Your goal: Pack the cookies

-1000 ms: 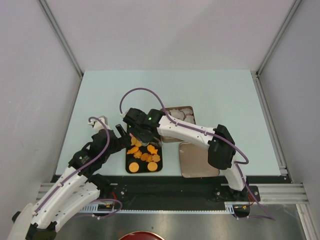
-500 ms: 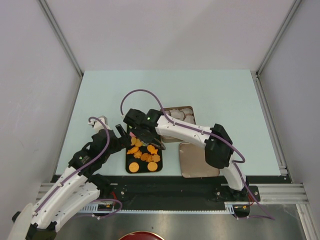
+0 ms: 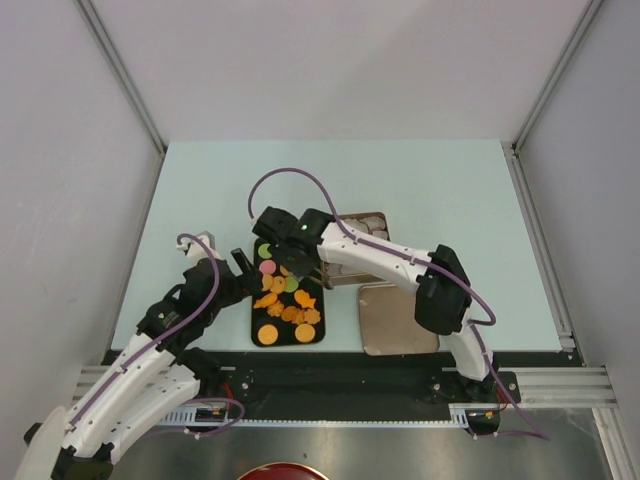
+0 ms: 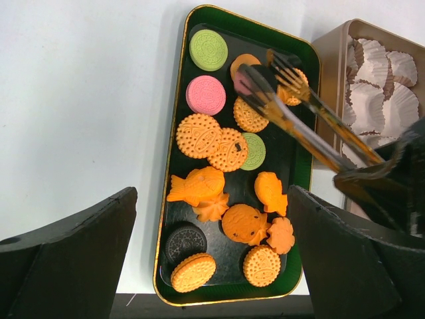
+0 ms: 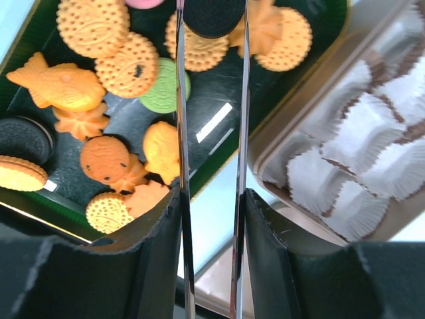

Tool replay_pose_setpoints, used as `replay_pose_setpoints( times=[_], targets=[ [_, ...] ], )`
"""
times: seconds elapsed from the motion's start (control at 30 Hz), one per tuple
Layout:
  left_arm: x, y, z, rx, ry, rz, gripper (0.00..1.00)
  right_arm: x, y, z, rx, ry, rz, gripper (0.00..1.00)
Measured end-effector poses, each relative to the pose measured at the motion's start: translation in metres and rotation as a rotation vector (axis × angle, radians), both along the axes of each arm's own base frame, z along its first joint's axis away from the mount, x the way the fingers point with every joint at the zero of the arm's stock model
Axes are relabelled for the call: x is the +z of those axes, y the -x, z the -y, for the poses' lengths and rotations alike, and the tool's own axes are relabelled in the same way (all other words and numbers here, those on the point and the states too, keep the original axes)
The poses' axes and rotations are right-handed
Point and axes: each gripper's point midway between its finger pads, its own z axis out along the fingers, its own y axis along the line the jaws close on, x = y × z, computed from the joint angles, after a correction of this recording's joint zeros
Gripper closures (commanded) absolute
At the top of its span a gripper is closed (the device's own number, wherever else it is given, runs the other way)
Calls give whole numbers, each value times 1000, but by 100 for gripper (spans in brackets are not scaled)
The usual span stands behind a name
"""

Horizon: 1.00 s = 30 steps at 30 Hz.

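Note:
The cookies (image 4: 199,136) lie in a black gold-rimmed tray (image 4: 161,219): mostly orange, with some green, pink and dark ones. My right gripper (image 5: 211,199) is shut on metal tongs (image 5: 180,133), and the tong tips pinch a dark round cookie (image 5: 214,16) above the far part of the tray. From the left wrist view the tongs (image 4: 312,133) reach in from the right. My left gripper (image 4: 212,199) hangs open at the left edge of the tray, with nothing between its fingers. In the top view the tray (image 3: 252,318) sits right of my left gripper (image 3: 240,275) and under my right gripper (image 3: 293,255).
A brown tin (image 3: 380,222) filled with white crinkled paper cups (image 5: 368,143) stands just right of the tray. Its flat lid (image 3: 395,320) lies in front of it near the table's edge.
My right gripper has moved back toward the far end of the tray, uncovering the pink and green cookies in the top view. The tongs have been squeezed narrower. The left arm has not moved.

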Motion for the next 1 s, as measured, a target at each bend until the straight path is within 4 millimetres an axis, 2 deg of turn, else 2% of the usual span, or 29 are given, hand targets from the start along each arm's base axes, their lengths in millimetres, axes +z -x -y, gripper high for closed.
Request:
replay_pose_setpoints(
  times=[0.2, 0.37, 0.47, 0.57, 0.7, 0.8, 0.87, 1.0],
  targets=[
    [0, 0, 0, 0, 0, 0, 0, 24, -9, 10, -29, -33, 34, 67],
    [0, 0, 0, 0, 0, 0, 0, 57, -15, 21, -64, -98, 72, 68],
    [0, 0, 0, 0, 0, 0, 0, 83, -20, 36, -101, -155, 108, 68],
    [-1, 0, 0, 0, -1, -2, 0, 97, -22, 67, -158, -187, 128, 68],
    [-2, -3, 3, -5, -2, -9, 0, 99, -28, 109, -250, -202, 137, 68],
    [-6, -5, 7, -13, -5, -26, 0, 89, -33, 139, -320, -191, 131, 68],
    [-10, -6, 9, -18, -9, -40, 0, 82, -37, 151, -353, -181, 122, 69],
    [-16, -9, 14, -29, -13, -63, 0, 70, -42, 157, -379, -182, 102, 69]
  ],
)
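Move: The right hand holds the tongs, a dark round cookie already pinched at their tips. The box with paper cups it goes for lies about 10 cm to its right and 6 cm ahead, roughly 8 cm below. The cookie tray's middle is about 5 cm left and 2 cm back of this hand; the box lid some 19 cm right and 9 cm back, both about 10 cm down. From the left hand the box is about 22 cm right and 9 cm ahead. Keeping the dark cookie pinched in the tongs, the right hand lifts about 10 cm clear of the tray, swings some 16 cm right and a little forward to bring the tips over the paper cups, then starts to sink; it turns about 20 degrees clockwise and its grip stays put. Late on, the open left hand eases down and right towards the tray. ##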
